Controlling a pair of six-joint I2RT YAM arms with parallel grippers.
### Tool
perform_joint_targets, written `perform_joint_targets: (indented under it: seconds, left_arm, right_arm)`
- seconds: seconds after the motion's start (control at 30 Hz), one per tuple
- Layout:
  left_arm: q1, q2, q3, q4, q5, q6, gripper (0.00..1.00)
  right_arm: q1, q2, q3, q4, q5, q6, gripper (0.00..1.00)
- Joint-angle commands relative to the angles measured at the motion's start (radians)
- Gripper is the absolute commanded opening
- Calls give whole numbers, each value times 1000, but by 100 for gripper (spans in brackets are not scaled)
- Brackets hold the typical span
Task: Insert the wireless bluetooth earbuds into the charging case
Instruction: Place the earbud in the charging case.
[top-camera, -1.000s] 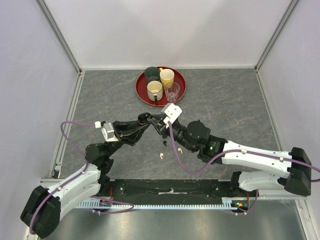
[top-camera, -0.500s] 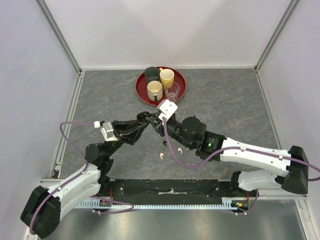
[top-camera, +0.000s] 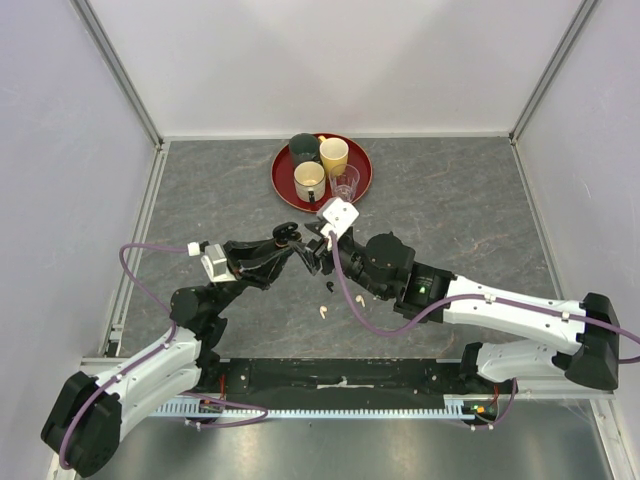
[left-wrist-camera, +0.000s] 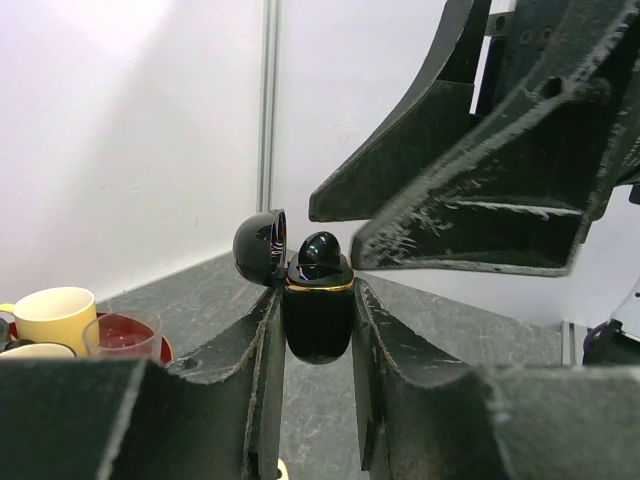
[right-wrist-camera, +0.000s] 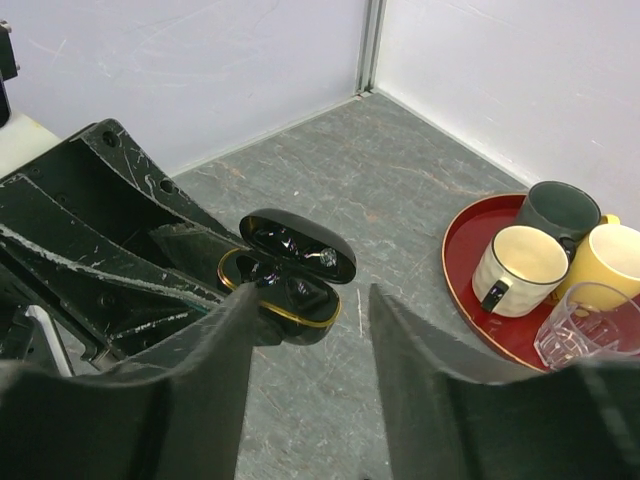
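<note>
My left gripper (left-wrist-camera: 318, 305) is shut on the black, gold-rimmed charging case (left-wrist-camera: 318, 320), held off the table with its lid (left-wrist-camera: 260, 245) open. A glossy black earbud (left-wrist-camera: 320, 252) sits in the case and shows above the rim. My right gripper (right-wrist-camera: 312, 295) is open just over the case (right-wrist-camera: 290, 285), with nothing between its fingers. In the top view the two grippers meet at the case (top-camera: 288, 233). On the table below them lie two cream-white earbuds (top-camera: 322, 311) and a small dark one (top-camera: 328, 288).
At the back, a red tray (top-camera: 280, 185) carries a dark green mug (top-camera: 303, 147), a yellow mug (top-camera: 334, 155), a cream mug (top-camera: 309, 180) and a clear glass (top-camera: 345, 184). Walls enclose the grey table on three sides.
My right gripper's jaws were shut by the case and have parted. The left gripper still holds the case in the same place.
</note>
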Motion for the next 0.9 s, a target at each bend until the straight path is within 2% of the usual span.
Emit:
perform_joint_targets:
  seconds: [0.0, 0.27, 0.47, 0.57, 0.7, 0.73, 0.83, 0.87]
  left_arm:
    - [1, 2, 5, 71, -44, 29, 2]
    - [1, 8, 4, 77, -43, 27, 2]
    - [1, 9, -1, 83, -35, 23, 2]
    - [0, 5, -4, 83, -38, 24, 2]
    - [1, -3, -2, 83, -34, 23, 2]
    - [1, -6, -2, 83, -29, 23, 2]
    - [1, -15, 2, 82, -15, 32, 2]
    - [1, -14, 5, 82, -12, 33, 2]
  right_arm:
    - [5, -34, 20, 0, 17, 28, 59]
    - [3, -74, 26, 57, 52, 105, 81]
    - [-23, -108, 43, 63, 98, 182, 91]
    - [-48, -126, 57, 44, 125, 226, 95]
    - [-97, -118, 113, -50, 178, 323, 92]
    - [-138, -105, 130, -87, 169, 353, 91]
    - [-234, -63, 196, -216, -16, 490, 90]
    - [-256, -51, 210, -262, -126, 551, 91]
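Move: The open charging case, held in the left fingertips, is about 4 cm left and 2 cm ahead of the right hand. The loose black earbud lies on the table some 30 cm below the right hand, 4 cm right and 2 cm back. The white case is roughly 7 cm right, 5 cm ahead, just as low. From the left hand, that black earbud is about 10 cm right, 3 cm back, 28 cm down. Opening wide, the right hand backs off the held case: up 7 cm, right 6 cm, later forward, turning. ##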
